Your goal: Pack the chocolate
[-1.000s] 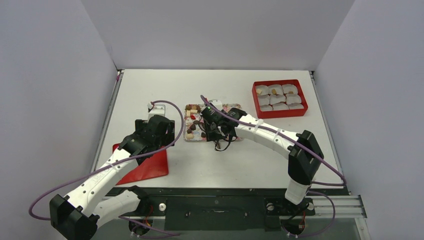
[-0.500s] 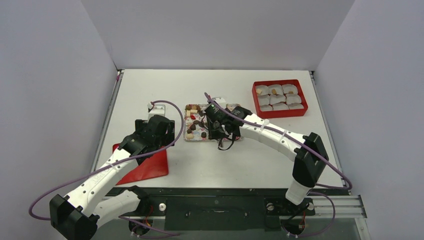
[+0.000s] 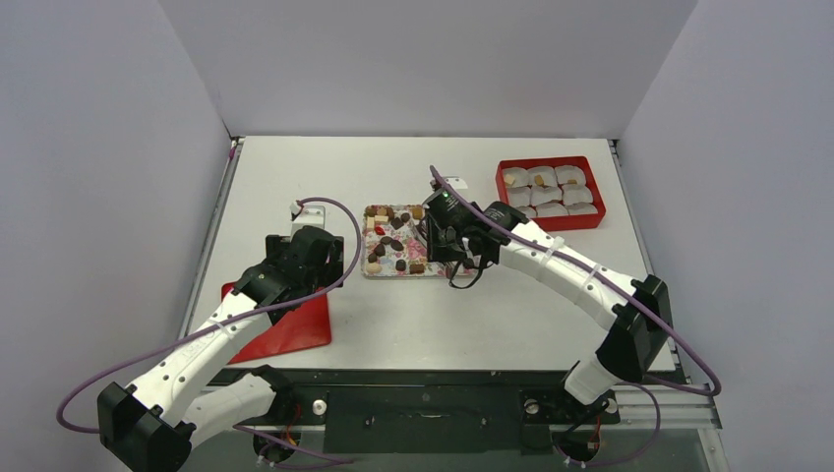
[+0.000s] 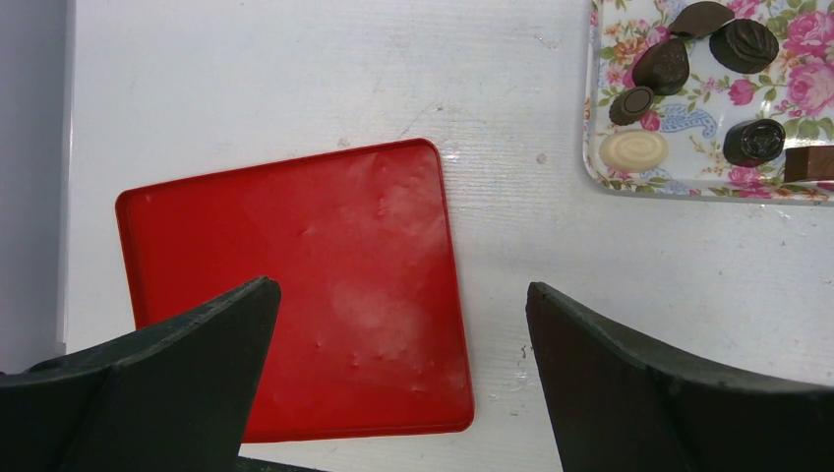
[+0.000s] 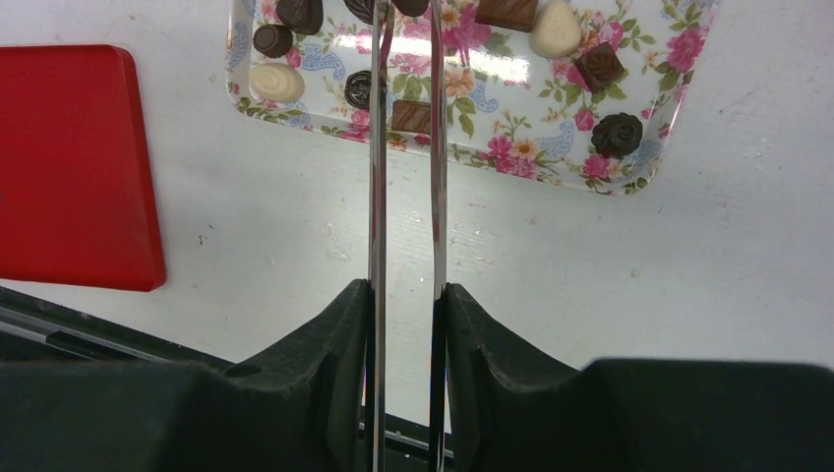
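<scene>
The chocolate (image 3: 391,246) lies as small dark, tan and cream pieces on a flower-patterned tray (image 3: 372,270). The right wrist view shows the same pieces (image 5: 600,67) on that tray (image 5: 511,152). My right gripper (image 3: 447,236) (image 5: 405,295) is shut on a pair of metal tongs (image 5: 379,147) that reach over the tray's middle. At the tong tips sits a dark piece (image 5: 411,5), cut off by the frame's top edge. My left gripper (image 3: 310,251) (image 4: 403,295) is open over the edge of a red lid (image 4: 295,295), with nothing between its fingers.
A red box (image 3: 549,223) with white paper cups (image 3: 546,195) stands at the back right; a few cups hold tan pieces. The red lid (image 3: 290,329) lies flat at the front left, also seen in the right wrist view (image 5: 69,167).
My right arm has swung right and back, carrying the tongs from the tray's left part to its middle. Its jaws have narrowed slightly on the tongs. The left arm has not moved.
</scene>
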Robot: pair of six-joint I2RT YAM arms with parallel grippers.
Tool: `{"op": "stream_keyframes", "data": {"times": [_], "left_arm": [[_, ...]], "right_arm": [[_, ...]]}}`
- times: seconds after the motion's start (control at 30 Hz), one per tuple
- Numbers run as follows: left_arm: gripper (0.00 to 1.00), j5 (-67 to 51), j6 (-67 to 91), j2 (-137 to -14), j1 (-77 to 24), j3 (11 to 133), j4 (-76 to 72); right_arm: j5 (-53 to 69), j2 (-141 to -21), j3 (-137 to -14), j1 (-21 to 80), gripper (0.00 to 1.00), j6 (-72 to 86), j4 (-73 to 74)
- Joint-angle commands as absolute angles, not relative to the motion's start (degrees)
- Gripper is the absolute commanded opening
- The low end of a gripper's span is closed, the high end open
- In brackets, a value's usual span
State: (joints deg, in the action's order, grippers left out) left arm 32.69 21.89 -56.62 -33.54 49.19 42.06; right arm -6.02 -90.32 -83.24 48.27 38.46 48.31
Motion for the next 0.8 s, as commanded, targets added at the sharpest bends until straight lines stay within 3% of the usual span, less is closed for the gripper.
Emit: {"op": "stream_keyframes", "data": {"times": [0.0,0.4,0.77], "left_arm": [[0.96,32.4,21.8,-55.8,-33.1,50.3,41.3],[0.96,31.7,21.6,-56.3,-32.5,50.2,41.1],[0.96,30.4,21.6,-57.8,-31.9,50.2,40.8]], "right_arm": [[-5.5,-87.3,-82.5,47.2,0.24,39.0,48.0],[-4.7,-85.4,-81.5,43.5,0.23,38.6,47.6],[-4.2,-80.7,-82.8,29.8,0.23,36.2,50.3]]}}
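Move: The red box I am carrying the dark chocolate to, in tongs gripped by my right hand, has its middle about 24 cm ahead and 31 cm to the right of that hand, some 16 cm below. The flowered tray's middle is roughly 10 cm ahead, 2 cm to the left and 17 cm down. The packed piece in the box's far-left cell sits about 30 cm ahead and 21 cm right. From my left hand the box is about 24 cm ahead, 55 cm to the right. I keep the tongs shut on the dark chocolate. My right hand first eases a little right and sinks about 1 cm above the tray, then picks up speed towards the red box, in all about 8 cm right and 4 cm forward, climbing again as it goes, while my wrist turns some 10 degrees clockwise. ##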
